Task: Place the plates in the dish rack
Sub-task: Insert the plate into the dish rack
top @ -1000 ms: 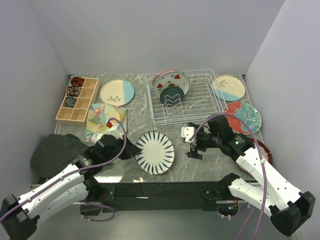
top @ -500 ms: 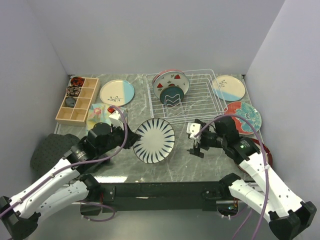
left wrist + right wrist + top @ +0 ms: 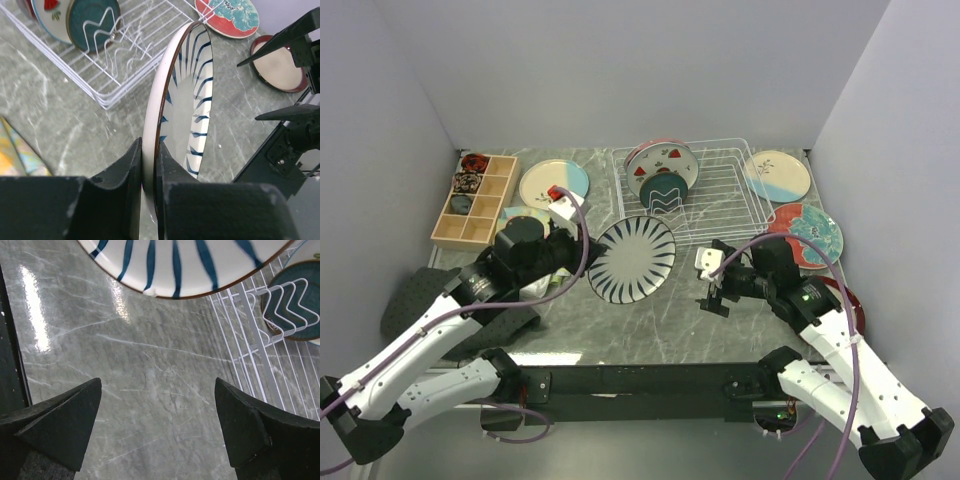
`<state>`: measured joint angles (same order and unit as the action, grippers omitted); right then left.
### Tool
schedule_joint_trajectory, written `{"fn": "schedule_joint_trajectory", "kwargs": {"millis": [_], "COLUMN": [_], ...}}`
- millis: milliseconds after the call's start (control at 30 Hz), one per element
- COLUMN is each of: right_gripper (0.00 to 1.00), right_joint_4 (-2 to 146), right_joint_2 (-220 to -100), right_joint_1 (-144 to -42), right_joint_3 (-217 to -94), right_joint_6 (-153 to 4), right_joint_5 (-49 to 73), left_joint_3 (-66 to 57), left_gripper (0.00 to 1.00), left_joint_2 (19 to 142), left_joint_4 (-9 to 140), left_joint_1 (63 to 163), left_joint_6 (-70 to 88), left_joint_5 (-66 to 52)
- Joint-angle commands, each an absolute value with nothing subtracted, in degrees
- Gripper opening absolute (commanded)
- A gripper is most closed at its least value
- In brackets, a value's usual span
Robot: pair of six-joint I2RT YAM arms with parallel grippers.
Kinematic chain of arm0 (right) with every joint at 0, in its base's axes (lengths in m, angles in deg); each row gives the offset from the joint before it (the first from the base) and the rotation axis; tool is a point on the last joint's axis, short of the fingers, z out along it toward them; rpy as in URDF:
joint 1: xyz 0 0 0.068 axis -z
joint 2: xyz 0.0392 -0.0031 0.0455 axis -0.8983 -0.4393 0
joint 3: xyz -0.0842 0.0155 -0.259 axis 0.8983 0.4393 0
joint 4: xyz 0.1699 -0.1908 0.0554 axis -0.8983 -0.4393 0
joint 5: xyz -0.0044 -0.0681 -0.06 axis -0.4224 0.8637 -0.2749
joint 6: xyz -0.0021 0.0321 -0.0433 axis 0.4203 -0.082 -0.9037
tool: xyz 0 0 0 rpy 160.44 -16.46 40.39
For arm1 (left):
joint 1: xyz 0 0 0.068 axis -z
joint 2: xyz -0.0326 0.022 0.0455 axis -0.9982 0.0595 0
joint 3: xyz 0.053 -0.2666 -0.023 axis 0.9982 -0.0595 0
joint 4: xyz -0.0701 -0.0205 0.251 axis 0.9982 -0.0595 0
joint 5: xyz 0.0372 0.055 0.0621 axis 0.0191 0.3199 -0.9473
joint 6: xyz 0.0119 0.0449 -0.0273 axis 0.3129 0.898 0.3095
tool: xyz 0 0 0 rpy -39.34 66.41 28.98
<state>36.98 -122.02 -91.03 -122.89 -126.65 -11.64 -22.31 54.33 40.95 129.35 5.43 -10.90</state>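
Note:
My left gripper (image 3: 582,262) is shut on the rim of the navy-white striped plate (image 3: 632,258) and holds it off the table, tilted up on edge. In the left wrist view both fingers (image 3: 127,170) pinch the plate's (image 3: 192,100) white rim. The white wire dish rack (image 3: 725,190) stands just beyond it, with a watermelon-print plate (image 3: 665,158) and a dark teal plate (image 3: 663,188) upright in its left end. To the right of the striped plate, my right gripper (image 3: 712,290) hangs open over bare table, nothing between its fingers.
A wooden compartmented box (image 3: 475,200) and a cream-and-blue plate (image 3: 553,185) lie at the back left. Another cream-and-blue plate (image 3: 777,176), a red floral plate (image 3: 808,235) and a dark red-rimmed plate (image 3: 277,67) lie right of the rack. A dark cloth (image 3: 410,300) lies at the left.
The left gripper has lifted the striped plate off the table, tilted it up on edge and carried it back toward the rack. The right gripper has drifted slightly right, still open.

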Motion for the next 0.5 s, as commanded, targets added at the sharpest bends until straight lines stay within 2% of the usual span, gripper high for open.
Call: {"fn": "schedule_joint_trajectory", "kwargs": {"millis": [0,467], "right_gripper": [1.00,1.00], "right_joint_4": [39.31,39.13], "right_joint_2": [-120.28,-119.40], "right_joint_1": [-90.75,-90.75], "right_joint_3": [-122.23,-121.53], "right_joint_6": [-127.23,-128.37], "right_joint_5": [-10.09,-9.21], "left_joint_3": [-13.40,6.55], "left_gripper": [0.01,0.01], "left_joint_2": [56.49,76.62], "left_joint_4": [49.09,51.72], "left_joint_1": [128.86,119.55], "left_joint_6": [10.63,24.07], "left_joint_5": [-9.90,0.64]}}
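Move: The left hand grips the striped plate by its rim. The rack slot it is bound for lies about 31 cm ahead, 19 cm right and 20 cm below. The small green plate stands 3 cm farther out than the slot, the watermelon plate 7 cm farther; the rack's near-left corner is some 18 cm ahead, 8 cm right and 25 cm below the hand. From the right hand the slot is roughly 33 cm ahead, 14 cm left and 10 cm below. Keeping its pinch, the left hand speeds the striped plate about 8 cm forward and 4 cm up, towards the rack. ##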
